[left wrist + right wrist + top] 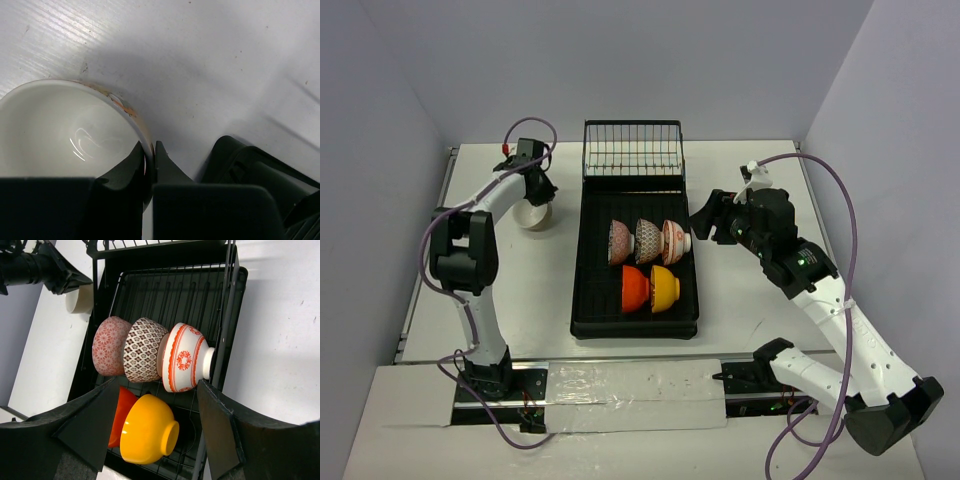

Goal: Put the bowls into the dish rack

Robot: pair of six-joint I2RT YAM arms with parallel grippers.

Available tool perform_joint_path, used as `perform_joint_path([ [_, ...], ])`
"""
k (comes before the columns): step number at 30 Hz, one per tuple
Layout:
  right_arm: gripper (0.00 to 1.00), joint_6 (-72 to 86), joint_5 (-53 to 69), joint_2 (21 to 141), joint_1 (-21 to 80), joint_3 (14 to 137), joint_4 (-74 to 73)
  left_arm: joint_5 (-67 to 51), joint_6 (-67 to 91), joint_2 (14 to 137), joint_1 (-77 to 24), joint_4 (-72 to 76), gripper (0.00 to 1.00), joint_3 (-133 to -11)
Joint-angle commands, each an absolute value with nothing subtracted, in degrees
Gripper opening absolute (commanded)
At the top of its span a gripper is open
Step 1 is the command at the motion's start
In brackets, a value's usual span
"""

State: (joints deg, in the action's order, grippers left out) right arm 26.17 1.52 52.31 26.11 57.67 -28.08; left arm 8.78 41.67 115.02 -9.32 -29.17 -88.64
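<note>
A white bowl (533, 217) (60, 130) with a coloured pattern on its outside stands upright on the table left of the dish rack (586, 318). My left gripper (536, 188) (150, 150) is shut on its rim, one finger inside and one outside. Several bowls stand on edge in the rack: pinkish (620, 241) (109, 346), dark-patterned (648, 240) (144, 350), red-on-white (675, 240) (185, 357), red-orange (635, 288) (121, 415) and yellow-orange (665, 288) (147, 435). My right gripper (705, 222) (159, 385) hovers open at the rack's right side, holding nothing.
An upright black wire-grid basket (632, 150) closes the far end of the rack. Grey walls stand at the left, back and right of the white table (750, 300). The white bowl (80, 299) and left gripper (50, 272) also show beyond the rack in the right wrist view.
</note>
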Motion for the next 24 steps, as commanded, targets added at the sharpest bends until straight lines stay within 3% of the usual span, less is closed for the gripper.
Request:
perform_joint_path([
  [1,0.71,26.81,0.97,51.33,26.63,57.39,-25.84,4.57,43.32,110.05,-9.58,-26.81,0.00,-86.49],
  [8,0.71,26.63,0.62,51.06,26.98,57.39,-26.10,2.46,46.23,102.57,-11.77,-23.12,0.00,-84.11],
  [24,0.71,26.54,0.44,51.59,27.16,57.48,-26.28,11.25,48.25,88.77,-21.09,-22.42,0.00,-91.23],
])
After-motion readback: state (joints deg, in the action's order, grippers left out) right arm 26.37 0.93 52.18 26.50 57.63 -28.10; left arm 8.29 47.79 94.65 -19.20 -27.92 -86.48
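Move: The white bowl is already pinched by its right-hand rim in the left hand. The free spot left of the red bowl in the dish rack, its likely goal, lies about 27 cm back and 16 cm right of this hand, roughly level in height. The red bowl is some 24 cm right and 27 cm back, and the pink bowl about 20 cm right and 14 cm back. From the right hand the spot is some 24 cm left, 6 cm back and 19 cm below. The white bowl is carried up some 16 cm from the table by the left hand, which keeps its pinch on the rim. It first eases back with little lift, then climbs ever faster while going about 8 cm right, towards the dish rack, ending about 4 cm farther back. The wrist tilts the fingers up some 20 degrees towards level. ##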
